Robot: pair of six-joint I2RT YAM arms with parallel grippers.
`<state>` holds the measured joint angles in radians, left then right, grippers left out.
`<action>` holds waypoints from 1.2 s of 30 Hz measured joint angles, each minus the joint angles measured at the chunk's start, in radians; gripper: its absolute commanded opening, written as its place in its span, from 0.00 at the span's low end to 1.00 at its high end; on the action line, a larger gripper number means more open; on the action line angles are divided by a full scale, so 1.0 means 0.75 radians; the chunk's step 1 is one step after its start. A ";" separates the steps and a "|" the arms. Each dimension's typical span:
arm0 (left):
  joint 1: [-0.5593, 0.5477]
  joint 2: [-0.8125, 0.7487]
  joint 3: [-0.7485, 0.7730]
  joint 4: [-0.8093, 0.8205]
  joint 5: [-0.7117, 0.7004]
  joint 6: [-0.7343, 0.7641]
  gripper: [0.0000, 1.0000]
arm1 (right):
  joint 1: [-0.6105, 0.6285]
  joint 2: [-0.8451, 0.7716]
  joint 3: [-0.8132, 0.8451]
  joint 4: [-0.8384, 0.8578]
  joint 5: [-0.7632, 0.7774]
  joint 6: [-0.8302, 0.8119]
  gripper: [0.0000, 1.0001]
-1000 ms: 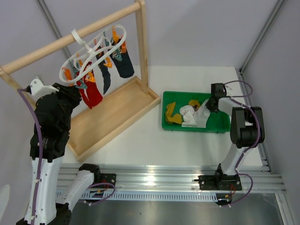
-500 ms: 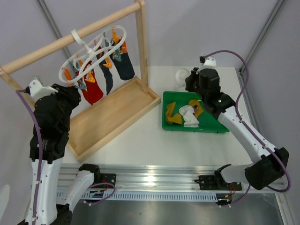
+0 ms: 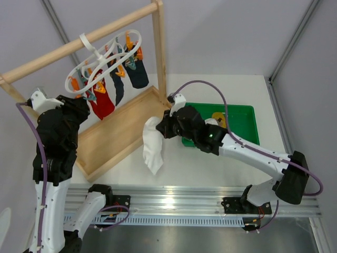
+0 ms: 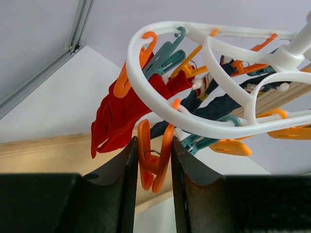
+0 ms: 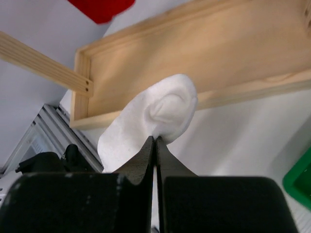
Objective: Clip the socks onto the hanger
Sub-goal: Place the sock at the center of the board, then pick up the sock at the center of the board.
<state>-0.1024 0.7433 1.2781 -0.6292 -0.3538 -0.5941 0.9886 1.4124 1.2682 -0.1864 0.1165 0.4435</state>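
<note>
The white looped hanger [image 3: 86, 41] hangs from the wooden rail, with red socks [image 3: 102, 108] and dark navy socks [image 3: 138, 74] clipped to it. In the left wrist view my left gripper [image 4: 151, 160] is shut on an orange clip peg [image 4: 154, 165] that hangs from the hanger's [image 4: 133, 73] rim. My right gripper [image 3: 160, 126] is shut on one white sock [image 3: 152, 146], which dangles over the table just in front of the rack's base; in the right wrist view the sock [image 5: 163, 109] is pinched at its fold. A yellow sock [image 3: 218, 117] shows in the green tray behind the right arm.
The tall wooden rack [image 3: 158, 47] with its tray base [image 3: 126, 132] stands at the left. The green tray [image 3: 243, 118] lies at the right, partly covered by my right arm. Aluminium rails [image 3: 174, 200] run along the near edge.
My right arm has lifted the white sock out of the green tray and swung left to the front of the rack's base. The left arm stays on the peg.
</note>
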 measured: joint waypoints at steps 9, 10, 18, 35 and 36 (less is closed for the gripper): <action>0.010 -0.006 -0.001 -0.001 0.013 0.000 0.01 | -0.027 0.200 -0.227 -0.035 0.139 0.360 0.30; 0.010 -0.006 -0.001 -0.001 0.015 0.000 0.01 | -0.048 0.236 -0.248 -0.055 0.153 0.385 0.50; 0.016 -0.005 -0.002 -0.001 0.028 0.001 0.01 | -0.098 0.279 -0.260 -0.195 0.279 0.254 0.72; 0.022 -0.005 -0.004 -0.001 0.049 0.001 0.01 | 0.100 0.517 0.110 -0.275 0.158 -0.401 0.70; 0.022 -0.004 -0.004 -0.001 0.049 0.001 0.01 | 0.102 0.548 0.110 -0.276 0.153 -0.414 0.70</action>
<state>-0.0860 0.7406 1.2751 -0.6300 -0.3172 -0.5934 1.0649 1.8233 1.3506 -0.3931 0.2314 0.1333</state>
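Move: The white sock hangs from the right hand's shut fingers; its spot on the bare white table lies nearly below them, about 27 cm down, 2 cm ahead and 6 cm to the right. The wooden base's middle is some 15 cm ahead and 17 cm left of that hand; the green tray's middle is about 17 cm ahead and 29 cm right, both at table height. From the left hand the spot is roughly 2 cm ahead, 33 cm right and 40 cm down. The right fingers, already pinching the white sock, let go of it low over the table: the arm swoops down about 20 cm, swinging some 7 cm right, and opens wide near the bottom. It then lifts off up and left by about 8 cm and sinks again, the fingers tipping steeply downward, still open. The left hand stays put, keeping its grip on the orange clip. ##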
